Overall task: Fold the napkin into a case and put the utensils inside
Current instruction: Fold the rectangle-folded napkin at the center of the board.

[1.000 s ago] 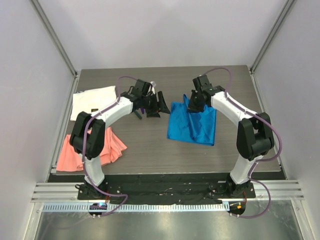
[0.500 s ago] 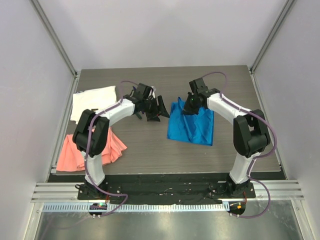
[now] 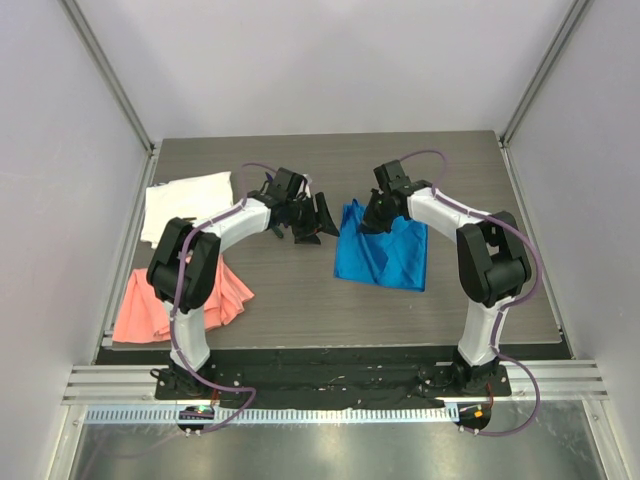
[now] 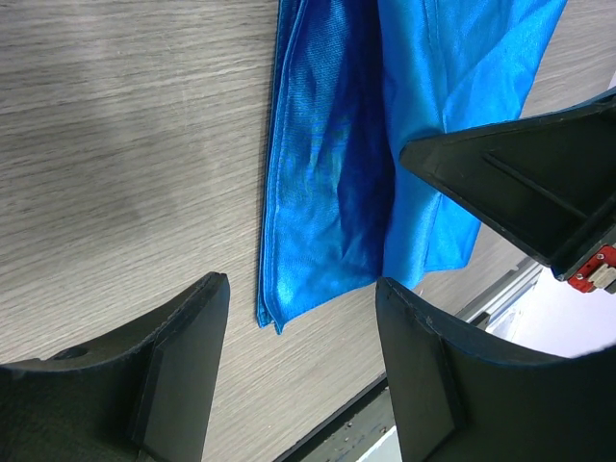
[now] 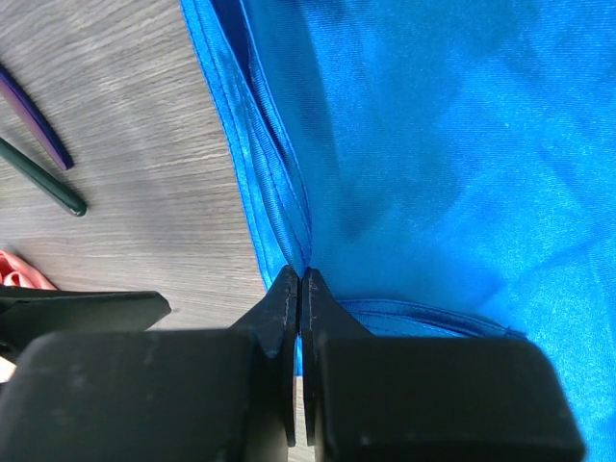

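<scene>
The blue napkin (image 3: 385, 255) lies rumpled and partly folded on the table, right of centre. My right gripper (image 3: 372, 222) is over its far left corner. In the right wrist view the gripper (image 5: 302, 276) is shut, pinching the napkin (image 5: 433, 144) at its layered left edge. My left gripper (image 3: 315, 215) hangs open just left of the cloth. The left wrist view shows nothing between its fingers (image 4: 183, 366), only bare wood and the napkin's corner (image 4: 327, 173). Both utensils lie left of the cloth: a purple one (image 5: 34, 115) and a dark green one (image 5: 43, 178).
A white cloth (image 3: 185, 200) lies at the far left of the table, and a salmon-pink cloth (image 3: 175, 300) in front of it hangs toward the left edge. The table's front edge (image 4: 423, 332) shows just beyond the napkin's corner in the left wrist view.
My right gripper has moved left and slightly nearer, dragging the pinched napkin layer with it, so the cloth's right side has drawn in. The left gripper has barely shifted.
</scene>
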`<action>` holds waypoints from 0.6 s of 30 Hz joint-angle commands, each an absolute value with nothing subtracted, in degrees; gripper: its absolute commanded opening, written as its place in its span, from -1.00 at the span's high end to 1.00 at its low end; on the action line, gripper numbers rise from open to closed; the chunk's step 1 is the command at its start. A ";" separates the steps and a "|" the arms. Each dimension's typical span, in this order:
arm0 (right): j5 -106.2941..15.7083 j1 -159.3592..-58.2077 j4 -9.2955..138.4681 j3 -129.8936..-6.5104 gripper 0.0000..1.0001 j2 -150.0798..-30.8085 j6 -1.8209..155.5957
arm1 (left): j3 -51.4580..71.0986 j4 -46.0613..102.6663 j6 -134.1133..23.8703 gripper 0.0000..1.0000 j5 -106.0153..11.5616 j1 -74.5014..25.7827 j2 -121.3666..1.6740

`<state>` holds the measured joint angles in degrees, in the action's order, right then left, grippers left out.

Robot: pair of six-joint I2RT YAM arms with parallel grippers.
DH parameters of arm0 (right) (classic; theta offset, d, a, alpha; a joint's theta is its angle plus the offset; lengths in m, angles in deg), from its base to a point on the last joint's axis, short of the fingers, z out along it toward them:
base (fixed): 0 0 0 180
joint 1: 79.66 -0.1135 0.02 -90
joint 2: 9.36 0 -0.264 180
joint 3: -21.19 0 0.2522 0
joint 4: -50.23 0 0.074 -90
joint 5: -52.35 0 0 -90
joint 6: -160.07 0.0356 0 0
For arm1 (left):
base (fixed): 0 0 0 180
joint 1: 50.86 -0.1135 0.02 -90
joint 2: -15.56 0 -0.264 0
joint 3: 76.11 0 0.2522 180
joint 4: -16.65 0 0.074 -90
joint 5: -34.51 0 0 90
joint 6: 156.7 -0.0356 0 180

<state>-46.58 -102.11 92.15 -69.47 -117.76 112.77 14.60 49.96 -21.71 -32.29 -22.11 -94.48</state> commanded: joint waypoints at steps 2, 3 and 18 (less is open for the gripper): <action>-47.93 -102.60 89.13 -68.95 0.97 -117.73 114.19 | 15.08 48.51 -21.88 -0.32 -31.23 -21.94 -92.90; -48.20 -102.60 88.69 -68.77 0.96 -117.82 114.19 | 15.00 48.51 -21.88 -0.32 -31.23 -21.94 -92.90; -54.79 -103.21 86.23 -67.80 0.03 -114.31 109.81 | 17.19 51.93 -24.16 -0.33 -32.90 -22.56 -90.70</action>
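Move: The right hand, shut on the folded-over flap's edge, has the napkin's left edge about 4 cm to its left, level with it and some 2 cm below. The napkin's near-left corner lies roughly 9 cm back and 6 cm left; the knife's middle about 18 cm left and 6 ahead, the fork's about 20 left and 3 ahead. From the left hand, that left edge is some 3 cm ahead, 4 cm right and 4 cm below. The right hand eases about 2 cm left towards the napkin's left edge, sinking 1 cm, and opens, releasing the flap. ##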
